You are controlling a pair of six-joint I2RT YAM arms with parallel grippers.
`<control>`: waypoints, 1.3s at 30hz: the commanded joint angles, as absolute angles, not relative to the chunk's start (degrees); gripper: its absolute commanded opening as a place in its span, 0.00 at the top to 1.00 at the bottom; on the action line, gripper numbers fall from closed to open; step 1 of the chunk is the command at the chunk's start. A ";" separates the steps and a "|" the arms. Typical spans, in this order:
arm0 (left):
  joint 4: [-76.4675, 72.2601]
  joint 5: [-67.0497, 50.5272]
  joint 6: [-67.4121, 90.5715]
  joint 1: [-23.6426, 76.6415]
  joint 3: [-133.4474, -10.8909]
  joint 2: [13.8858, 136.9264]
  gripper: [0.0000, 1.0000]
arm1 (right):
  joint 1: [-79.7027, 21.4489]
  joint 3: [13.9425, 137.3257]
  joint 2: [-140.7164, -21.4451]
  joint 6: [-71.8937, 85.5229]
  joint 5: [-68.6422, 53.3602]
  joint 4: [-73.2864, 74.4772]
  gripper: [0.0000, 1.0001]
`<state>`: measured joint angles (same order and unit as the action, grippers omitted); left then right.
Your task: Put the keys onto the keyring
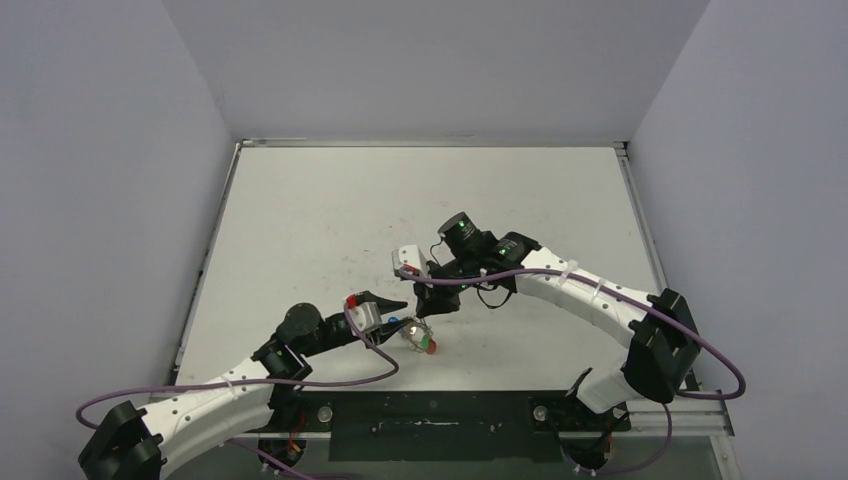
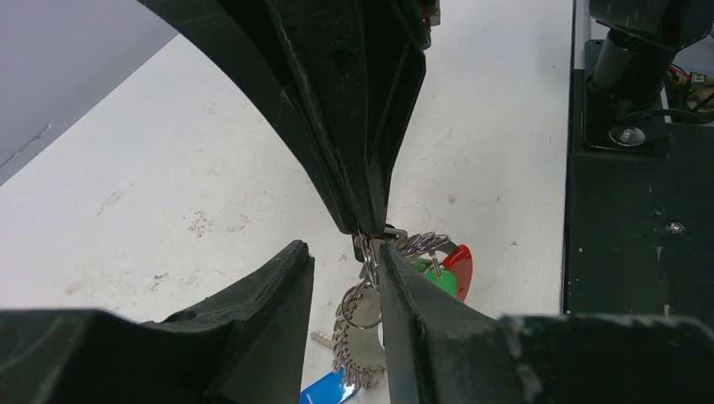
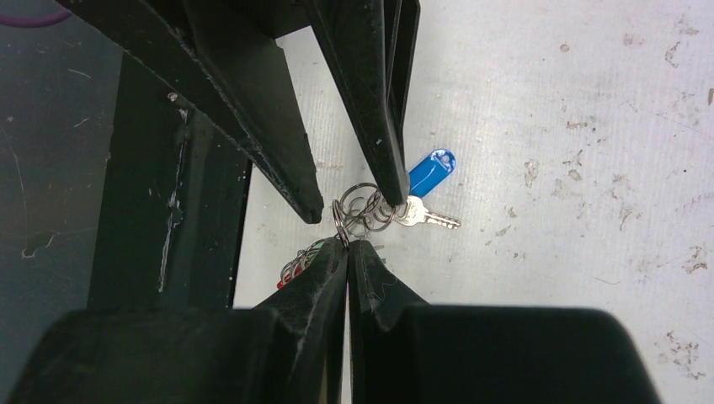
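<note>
The keyring [image 2: 352, 337], a silvery coil with a red key head on it, hangs well above the table between the two grippers. My right gripper [image 3: 347, 244] is shut on the coil's upper end and comes down from above in the left wrist view [image 2: 370, 229]. My left gripper [image 2: 341, 252] is open, its fingers either side of the hanging coil, which lies close against the right finger [image 2: 421, 311]. A green key head [image 2: 438, 279] hangs on the coil by the red one. A blue-headed key [image 3: 429, 175] with a silver shaft hangs just beneath, by the coil's lower end.
The black base plate [image 1: 430, 415] with the arm mounts runs along the table's near edge, close to the keyring. Purple cables [image 1: 380, 365] loop from both arms. Grey walls close in the white table [image 1: 420, 200] on three sides.
</note>
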<state>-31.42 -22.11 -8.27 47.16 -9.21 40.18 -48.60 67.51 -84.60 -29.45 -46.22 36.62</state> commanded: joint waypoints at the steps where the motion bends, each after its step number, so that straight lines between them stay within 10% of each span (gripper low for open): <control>1: -31.82 -24.66 -7.86 47.20 -12.37 40.69 0.67 | -49.24 70.33 -85.03 -28.48 -45.98 35.07 1.00; 22: -23.51 -23.02 -6.12 47.33 -17.42 44.99 0.69 | -50.10 70.69 -84.90 -28.04 -44.75 35.18 1.00; 29: -22.00 -23.12 -6.62 47.31 -18.86 47.01 1.00 | -50.19 70.55 -84.91 -28.39 -44.31 35.36 1.00; 39: -21.10 -22.42 -6.21 47.35 -17.01 43.17 1.00 | -48.20 68.06 -84.39 -26.93 -44.19 31.78 1.00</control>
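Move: The left hand's spread fingers straddle the place where the keyring hangs from the right fingertips: the ring is about 1 cm to its right and 2 cm below, level fore and aft. The blue tag hangs some 8 cm lower than the hand, 1 cm ahead and 4 cm to its left. The red tag is about 4 cm back, 4 cm to the right and 6 cm below. For the right hand, the ring is right at its pinched fingertips, about 1 cm below, straight under. The left fingers shut on the keyring just under the right fingertips, pinching it while the right hand keeps its own pinch and stays almost still. Before closing, the open left hand eases down about 1.5 cm and 1 cm to the right, its fingers tipping down by some 10 degrees. ##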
